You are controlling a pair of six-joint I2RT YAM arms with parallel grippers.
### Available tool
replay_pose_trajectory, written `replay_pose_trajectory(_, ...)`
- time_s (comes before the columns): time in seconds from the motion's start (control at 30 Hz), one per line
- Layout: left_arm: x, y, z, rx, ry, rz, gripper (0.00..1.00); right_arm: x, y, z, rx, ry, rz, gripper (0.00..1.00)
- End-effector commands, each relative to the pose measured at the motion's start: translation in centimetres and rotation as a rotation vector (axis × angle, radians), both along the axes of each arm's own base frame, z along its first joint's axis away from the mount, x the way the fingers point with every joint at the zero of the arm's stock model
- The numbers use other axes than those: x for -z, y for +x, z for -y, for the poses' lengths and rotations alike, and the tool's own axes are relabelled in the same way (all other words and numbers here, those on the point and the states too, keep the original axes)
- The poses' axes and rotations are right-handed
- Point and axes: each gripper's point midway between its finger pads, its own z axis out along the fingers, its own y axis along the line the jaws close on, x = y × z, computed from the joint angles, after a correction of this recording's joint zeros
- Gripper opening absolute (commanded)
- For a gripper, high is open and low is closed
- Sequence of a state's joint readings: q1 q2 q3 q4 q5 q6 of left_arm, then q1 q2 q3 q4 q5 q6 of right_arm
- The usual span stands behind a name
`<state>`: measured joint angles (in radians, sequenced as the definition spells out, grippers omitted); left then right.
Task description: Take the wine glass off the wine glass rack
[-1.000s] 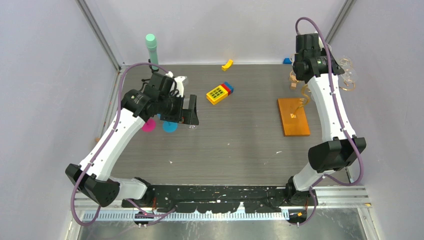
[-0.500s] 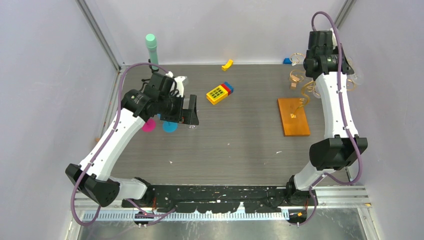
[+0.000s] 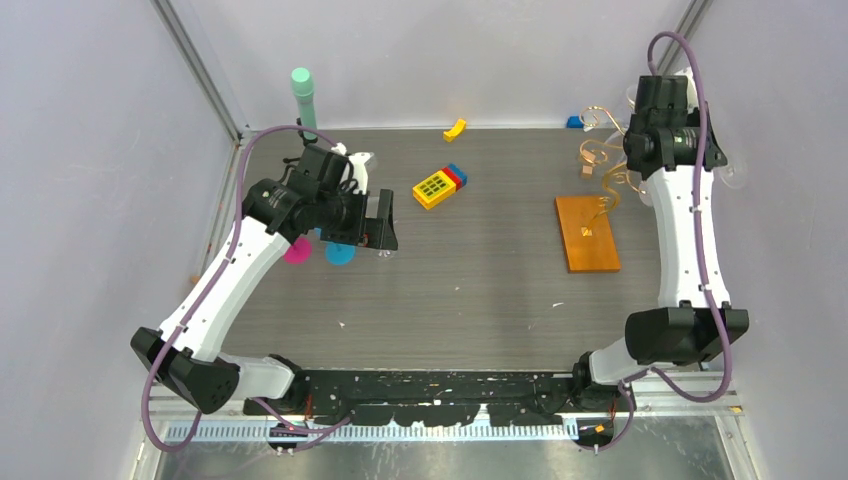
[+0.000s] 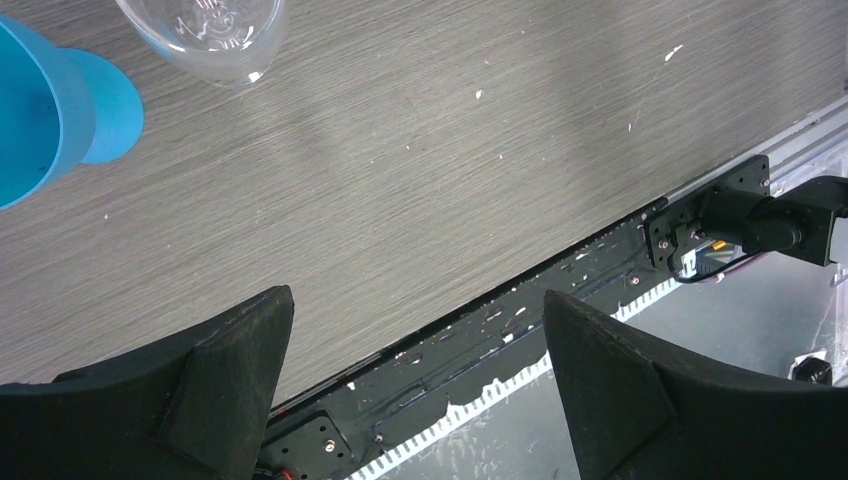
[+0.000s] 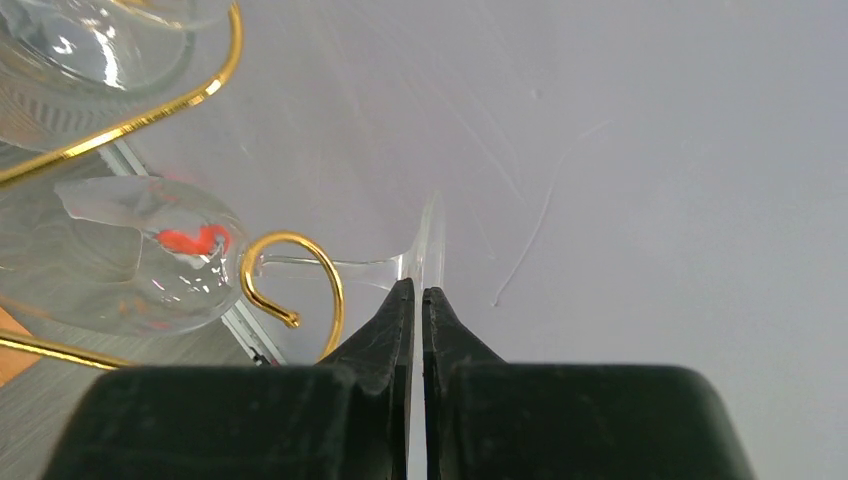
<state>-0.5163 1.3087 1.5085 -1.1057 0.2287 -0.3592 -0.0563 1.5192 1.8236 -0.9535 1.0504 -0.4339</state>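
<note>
The wine glass (image 5: 140, 262) lies sideways in the right wrist view, with a red mark on its bowl. Its stem runs past a gold curl of the wine glass rack (image 5: 300, 290) to the thin foot. My right gripper (image 5: 421, 292) is shut on the edge of that foot. From above, the right gripper (image 3: 700, 155) is high at the back right, beside the rack's gold wires (image 3: 600, 152) and above its orange-brown base (image 3: 587, 232). My left gripper (image 3: 380, 232) hangs open over the left of the table, holding nothing.
A second clear glass (image 5: 100, 45) hangs in the rack's upper wire. A clear glass (image 4: 215, 30) and a blue cup (image 4: 45, 110) stand near the left gripper (image 4: 415, 310). A yellow toy block (image 3: 437, 186) and a green-topped cylinder (image 3: 302, 95) are at the back.
The right arm has swung to the right, away from the rack's middle, carrying the glass by its foot. The left arm has not moved.
</note>
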Motion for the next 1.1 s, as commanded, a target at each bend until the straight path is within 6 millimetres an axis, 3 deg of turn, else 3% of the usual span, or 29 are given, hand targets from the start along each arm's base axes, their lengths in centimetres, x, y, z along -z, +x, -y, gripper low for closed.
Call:
replay_pose_trajectory(0.0, -1.1, -0.4, 0.3, 0.021, -0.036, 0.031, 0.98, -2.4, -3.9, 0.1, 0.050, -0.023, 0.107, 0.00)
replay_pose_trajectory(0.43, -2.4, -1.0, 1.3, 0.072, -0.111, 0.060, 0.98, -1.4, -10.0, -0.7, 0.063, -0.012, 0.100, 0.00)
replay_pose_trajectory(0.77, -2.6, -1.0, 2.0, 0.084, -0.158, 0.073, 0.98, 4.0, -13.3, -3.8, -0.043, 0.074, 0.054, 0.00)
replay_pose_trajectory(1.07, -3.0, -0.8, 2.8, 0.080, -0.214, 0.078, 0.98, 7.9, -13.0, -7.1, -0.208, 0.233, 0.046, 0.00)
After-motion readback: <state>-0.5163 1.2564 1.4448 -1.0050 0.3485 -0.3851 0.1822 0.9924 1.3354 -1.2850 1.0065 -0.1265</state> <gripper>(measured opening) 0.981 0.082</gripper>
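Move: The right hand already grips an upside-down wine glass by its foot. The open left gripper lies about 55 cm to its left, 7 back and 13 lower. The rack's hub is roughly 13 cm left and 2 ahead at hand height, and a still-hung glass 5 left, 6 ahead and 8 below. From the left hand, the held glass is some 55 cm right, 7 ahead and 5 higher. Back and clear of the rack, the right hand draws the glass about 13 cm towards its base, first nearly level, then also curving left and sinking some 7 cm with a turn of about 10 degrees. Its shut fingers keep their pinch on the foot. The empty left gripper stays open, easing a couple of centimetres left and rolling slightly. ##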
